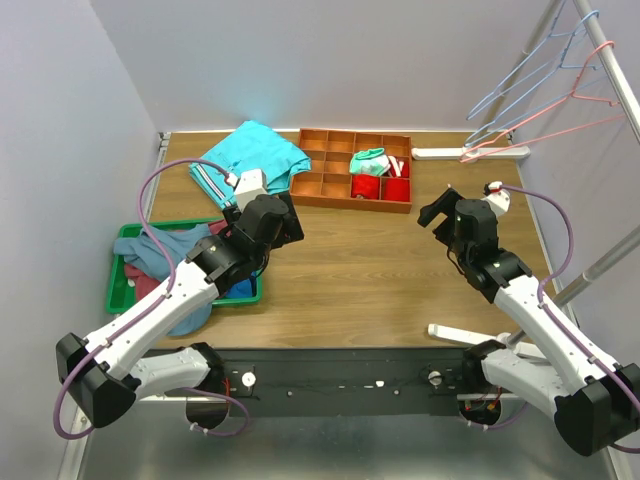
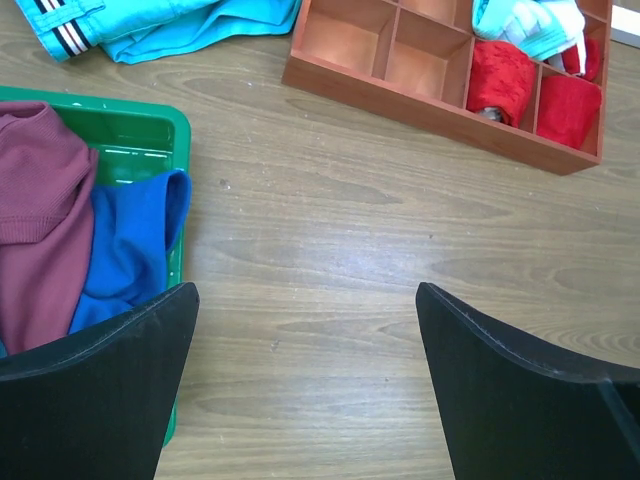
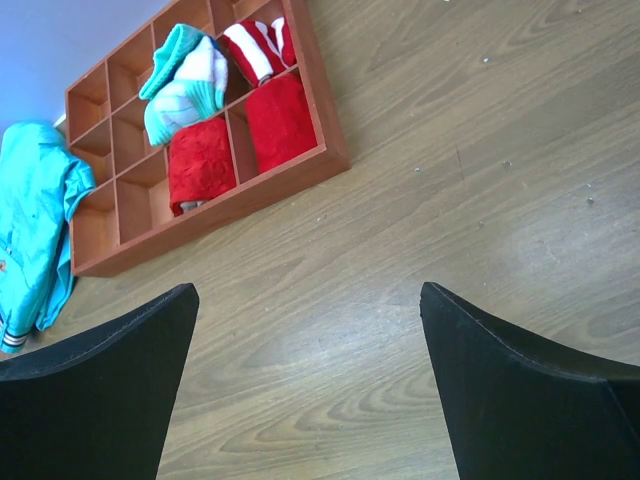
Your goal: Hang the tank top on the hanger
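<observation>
The tank top, dusty steel-blue, lies crumpled in the green tray at the table's left, on top of a maroon shirt. On the rail at the far right hangs the hanger, thin pink wire. My left gripper hovers just right of the tray, open, with only bare wood between its fingers. To the right of the table's middle, my right gripper is open too and holds nothing; it is well below and left of the hanger. Neither wrist view shows the hanger.
A light blue wire hanger hangs beside the pink one. A brown compartment organizer with rolled red and teal cloths stands at the back, and a turquoise shirt lies left of it. A bright blue cloth lies in the tray. White bars lie at back right and front right.
</observation>
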`<act>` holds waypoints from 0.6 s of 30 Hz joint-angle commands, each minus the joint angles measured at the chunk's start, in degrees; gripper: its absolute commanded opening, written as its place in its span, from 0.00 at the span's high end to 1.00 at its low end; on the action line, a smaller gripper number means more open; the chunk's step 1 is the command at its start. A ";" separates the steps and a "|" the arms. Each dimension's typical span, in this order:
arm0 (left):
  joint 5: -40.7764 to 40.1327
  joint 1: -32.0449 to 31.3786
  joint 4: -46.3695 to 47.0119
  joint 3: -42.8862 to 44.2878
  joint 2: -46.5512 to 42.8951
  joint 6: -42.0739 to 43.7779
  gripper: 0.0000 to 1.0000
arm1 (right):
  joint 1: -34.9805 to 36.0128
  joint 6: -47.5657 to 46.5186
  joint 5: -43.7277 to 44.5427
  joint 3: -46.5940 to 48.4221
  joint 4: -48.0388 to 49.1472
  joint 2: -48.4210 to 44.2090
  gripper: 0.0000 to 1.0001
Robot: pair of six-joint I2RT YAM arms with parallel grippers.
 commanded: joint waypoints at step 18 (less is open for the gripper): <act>-1.84 12.77 -22.66 1.79 4.34 -25.64 0.01 | -0.03 -7.78 -14.22 -3.54 1.25 -0.14 0.00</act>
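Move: The clothes basket lies to the left hand's left, its middle about 22 cm over, 2 cm back and some 20 cm below; which garment in it is the tank top can't be told. The royal-blue garment at its right end is about 9 cm left and 7 cm back of the left hand. The turquoise cloth lies 23 cm ahead and 7 cm left, the sock organizer 21 cm ahead and 17 cm right. From the right hand, the basket is roughly 60 cm left and 6 cm back. Nothing is touched yet: the left hand heads for the clothes basket, starting slowly and quickening, about 4.5 cm left and 3.5 cm down, swinging some 15 degrees counter-clockwise and tipping its open fingers further down. The right hand, also open and empty, eases about 2 cm left and a little down and back, turning slightly counter-clockwise. ##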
